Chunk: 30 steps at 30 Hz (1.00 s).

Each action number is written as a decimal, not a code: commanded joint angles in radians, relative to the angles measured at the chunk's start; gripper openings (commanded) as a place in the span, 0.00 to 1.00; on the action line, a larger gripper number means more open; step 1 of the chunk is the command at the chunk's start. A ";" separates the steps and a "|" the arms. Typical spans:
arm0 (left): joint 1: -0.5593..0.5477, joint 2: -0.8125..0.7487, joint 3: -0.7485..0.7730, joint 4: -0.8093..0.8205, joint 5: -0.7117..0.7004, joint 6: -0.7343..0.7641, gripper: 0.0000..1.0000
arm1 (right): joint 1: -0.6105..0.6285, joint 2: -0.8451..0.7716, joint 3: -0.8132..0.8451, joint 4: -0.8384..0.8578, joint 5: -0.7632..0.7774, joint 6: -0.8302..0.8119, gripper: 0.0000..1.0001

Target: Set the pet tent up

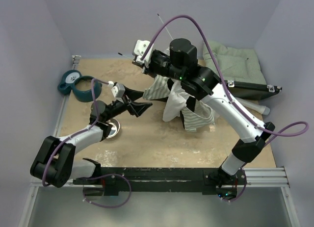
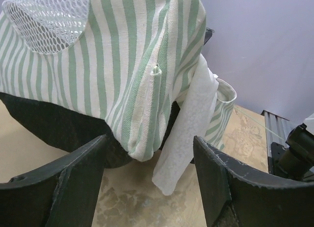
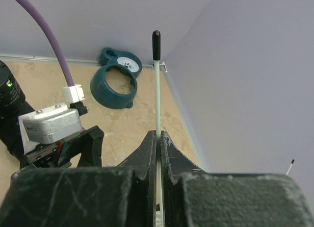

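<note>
The pet tent (image 1: 182, 105), pale green-and-white striped fabric, lies crumpled mid-table under my right arm. In the left wrist view its striped side (image 2: 122, 65), mesh window (image 2: 49, 16) and a hanging white flap (image 2: 189, 124) fill the frame. My left gripper (image 1: 142, 108) is open and empty at the tent's left edge, with the flap's tip just beyond the gap between its fingers (image 2: 73, 183). My right gripper (image 3: 158, 136) is shut on a thin pale pole (image 3: 157, 89) with a black tip, raised near the back wall (image 1: 137, 59).
A teal bowl holder (image 1: 78, 85) sits at the back left, also in the right wrist view (image 3: 115, 82). A metal bowl (image 1: 110, 129) lies by the left arm. A green quilted cushion (image 1: 235, 63) and a black case (image 1: 250, 87) are at the back right. A second pole tip (image 3: 292, 162) shows against the wall.
</note>
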 commanded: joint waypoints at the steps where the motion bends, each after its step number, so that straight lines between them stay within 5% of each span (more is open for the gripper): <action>1: -0.028 0.042 0.028 0.139 -0.082 0.000 0.74 | -0.004 0.005 0.062 0.028 0.029 0.033 0.00; 9: -0.065 0.084 0.071 0.187 -0.145 -0.024 0.68 | -0.005 0.022 0.091 0.008 0.032 0.049 0.00; 14: -0.057 0.072 0.071 0.210 -0.030 -0.020 0.20 | -0.006 0.018 0.082 0.004 0.073 0.026 0.00; 19: 0.112 -0.071 0.007 0.151 0.178 -0.185 0.02 | -0.017 -0.042 -0.036 -0.076 0.110 -0.137 0.00; 21: 0.194 -0.170 0.019 -0.068 0.270 -0.113 0.00 | -0.021 -0.080 -0.125 -0.110 0.101 -0.189 0.00; 24: 0.222 -0.302 0.163 -0.641 0.231 0.264 0.00 | -0.021 -0.120 -0.231 -0.148 0.062 -0.217 0.00; 30: 0.226 -0.364 0.372 -1.168 0.194 0.693 0.00 | -0.021 -0.093 -0.294 -0.194 0.032 -0.230 0.00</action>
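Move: The tent's striped fabric corner lies just off the open left fingertips, about 4 cm right, 2 cm ahead and 1 cm above the left hand. The white cloth flap hangs some 13 cm right, 2 cm back and 8 cm lower; the steel bowl stands roughly 22 cm left, 12 cm back and 20 cm below. From the right hand, still gripping the pole, the corner is about 8 cm right, 1 cm back and 21 cm below. Left fingers pinch the tent corner, pull it about 9 cm left and up; right lowers pole some 11 cm. ##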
